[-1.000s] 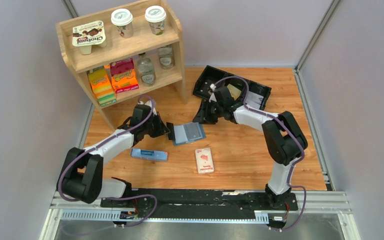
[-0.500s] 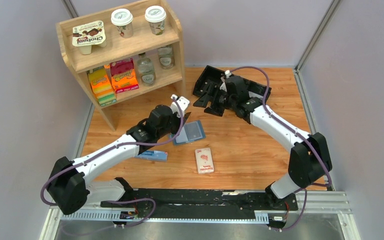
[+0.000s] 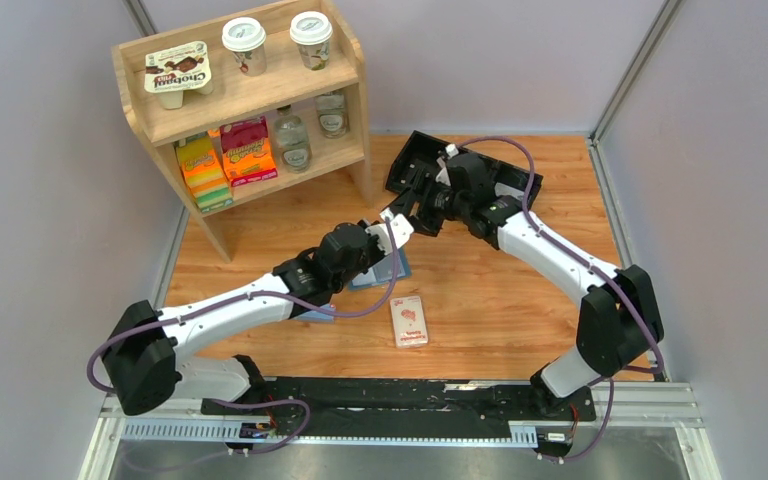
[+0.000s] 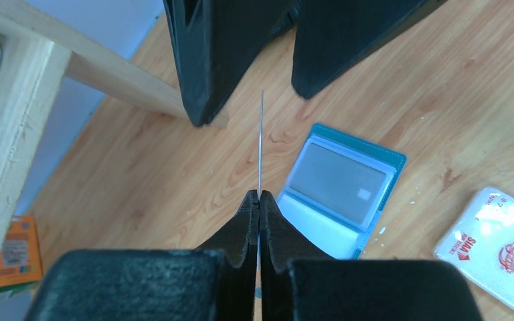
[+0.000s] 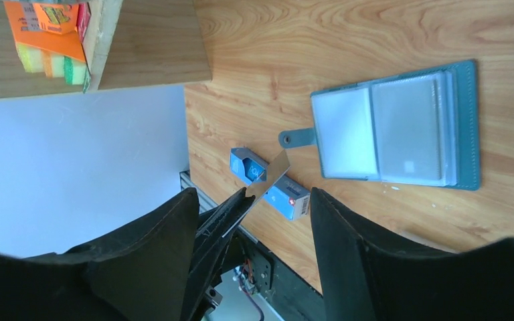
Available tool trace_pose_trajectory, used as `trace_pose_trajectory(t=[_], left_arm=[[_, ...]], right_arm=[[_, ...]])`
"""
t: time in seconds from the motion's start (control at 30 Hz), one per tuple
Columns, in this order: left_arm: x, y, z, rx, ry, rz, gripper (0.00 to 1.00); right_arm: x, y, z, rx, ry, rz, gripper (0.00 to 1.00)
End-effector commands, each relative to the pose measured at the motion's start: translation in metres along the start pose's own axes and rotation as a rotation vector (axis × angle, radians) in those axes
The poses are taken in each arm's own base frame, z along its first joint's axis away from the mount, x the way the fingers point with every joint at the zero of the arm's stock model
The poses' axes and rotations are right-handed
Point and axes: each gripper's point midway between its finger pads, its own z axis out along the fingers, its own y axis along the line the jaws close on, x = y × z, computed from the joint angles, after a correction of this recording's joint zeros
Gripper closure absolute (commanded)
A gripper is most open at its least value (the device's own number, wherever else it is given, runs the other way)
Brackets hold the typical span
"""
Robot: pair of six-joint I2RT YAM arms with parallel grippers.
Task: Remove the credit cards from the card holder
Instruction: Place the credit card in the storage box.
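The light blue card holder [image 4: 343, 189] lies open on the wooden table, half under my left arm in the top view [image 3: 392, 268]. A grey credit card [image 5: 409, 128] shows in its clear pocket. My left gripper [image 4: 260, 195] is shut on another thin credit card [image 4: 262, 140], seen edge-on here and as a silvery strip [image 5: 272, 175] in the right wrist view. It holds the card in the air above the table. My right gripper [image 5: 253, 194] stands open, its fingers [image 4: 204, 63] on either side of that card without touching it. In the top view the left gripper [image 3: 397, 222] meets the right gripper [image 3: 415, 206].
A white pack with a red picture [image 3: 409, 321] lies near the holder. A narrow pale blue box [image 5: 271, 185] sits under my left arm. A black tray [image 3: 513, 177] is at the back right, a wooden shelf [image 3: 250, 95] with cups, bottles and boxes at the back left.
My left gripper has lifted from the holder's left edge and carried the card right, up to the right gripper. The right gripper has opened wider and risen higher above the table.
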Motion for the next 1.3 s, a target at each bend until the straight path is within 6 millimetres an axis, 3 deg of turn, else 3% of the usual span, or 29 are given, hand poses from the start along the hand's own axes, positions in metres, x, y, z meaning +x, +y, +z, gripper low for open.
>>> trace_pose_trajectory(t=[0.0,0.17,0.3,0.33,0.43,0.57,0.67,0.77,0.87,0.9,0.93,0.97,1.1,1.27], left_arm=[[-0.033,0.014,0.000,-0.076,-0.080,0.080,1.00],[-0.036,0.010,0.003,-0.084,-0.088,0.111,1.00],[-0.035,0.012,0.002,-0.099,-0.079,0.083,0.97],[-0.033,0.014,0.000,-0.112,-0.074,0.060,0.95],[-0.028,0.015,-0.001,-0.131,-0.051,0.028,0.74],[-0.012,0.025,-0.004,-0.176,0.008,-0.087,0.56],[0.005,0.034,-0.006,-0.164,0.044,-0.281,0.44],[0.014,0.027,-0.010,-0.076,0.051,-0.497,0.38],[0.043,0.035,-0.010,-0.076,0.100,-0.697,0.35],[0.050,0.025,-0.010,-0.032,0.115,-0.792,0.35],[0.058,0.035,-0.010,-0.052,0.118,-0.855,0.35],[0.061,0.028,-0.011,-0.022,0.127,-0.916,0.35],[0.070,0.031,-0.015,-0.031,0.132,-0.977,0.35],[0.071,0.034,-0.020,-0.048,0.128,-0.990,0.35]], right_arm=[[0.010,0.013,0.008,-0.056,0.047,0.017,0.38],[0.017,0.008,0.015,-0.053,0.083,0.033,0.58],[0.009,0.007,0.014,-0.053,0.054,0.018,0.97],[0.006,0.007,0.014,-0.058,0.044,0.016,1.00],[-0.007,0.006,0.013,-0.079,0.011,0.006,1.00],[-0.035,-0.008,0.011,-0.067,-0.078,-0.033,1.00],[-0.065,-0.022,0.010,-0.039,-0.177,-0.067,1.00],[-0.097,-0.041,0.012,0.017,-0.292,-0.092,1.00],[-0.133,-0.053,0.020,0.050,-0.415,-0.118,1.00],[-0.142,-0.059,0.025,0.071,-0.443,-0.128,1.00],[-0.151,-0.062,0.028,0.089,-0.477,-0.129,1.00],[-0.158,-0.069,0.034,0.109,-0.498,-0.129,1.00],[-0.189,-0.086,0.054,0.159,-0.606,-0.125,1.00],[-0.216,-0.093,0.078,0.189,-0.667,-0.110,1.00]])
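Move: The credit card, held by the left fingers, reaches up to the right hand: its middle is about 3 cm left, 1 back and 2 below the right hand point, and 2 ahead, 2 right and 1 below the left's. From the right hand, the storage box's left compartment is 22 cm ahead, 6 right, its yellow-card compartment 17 ahead, 17 right, and the card holder 1 back, 5 left, all some 18 below. The credit card passes from hand to hand: the right eases about 2 cm left and down, shuts its fingers on the card, then the left opens. The right carries it some 19 cm forward, 9 right and finally 7 down towards the storage box, turning about 30 degrees, mostly clockwise. The left withdraws 9 cm left and about 5 down, swinging round counter-clockwise. ##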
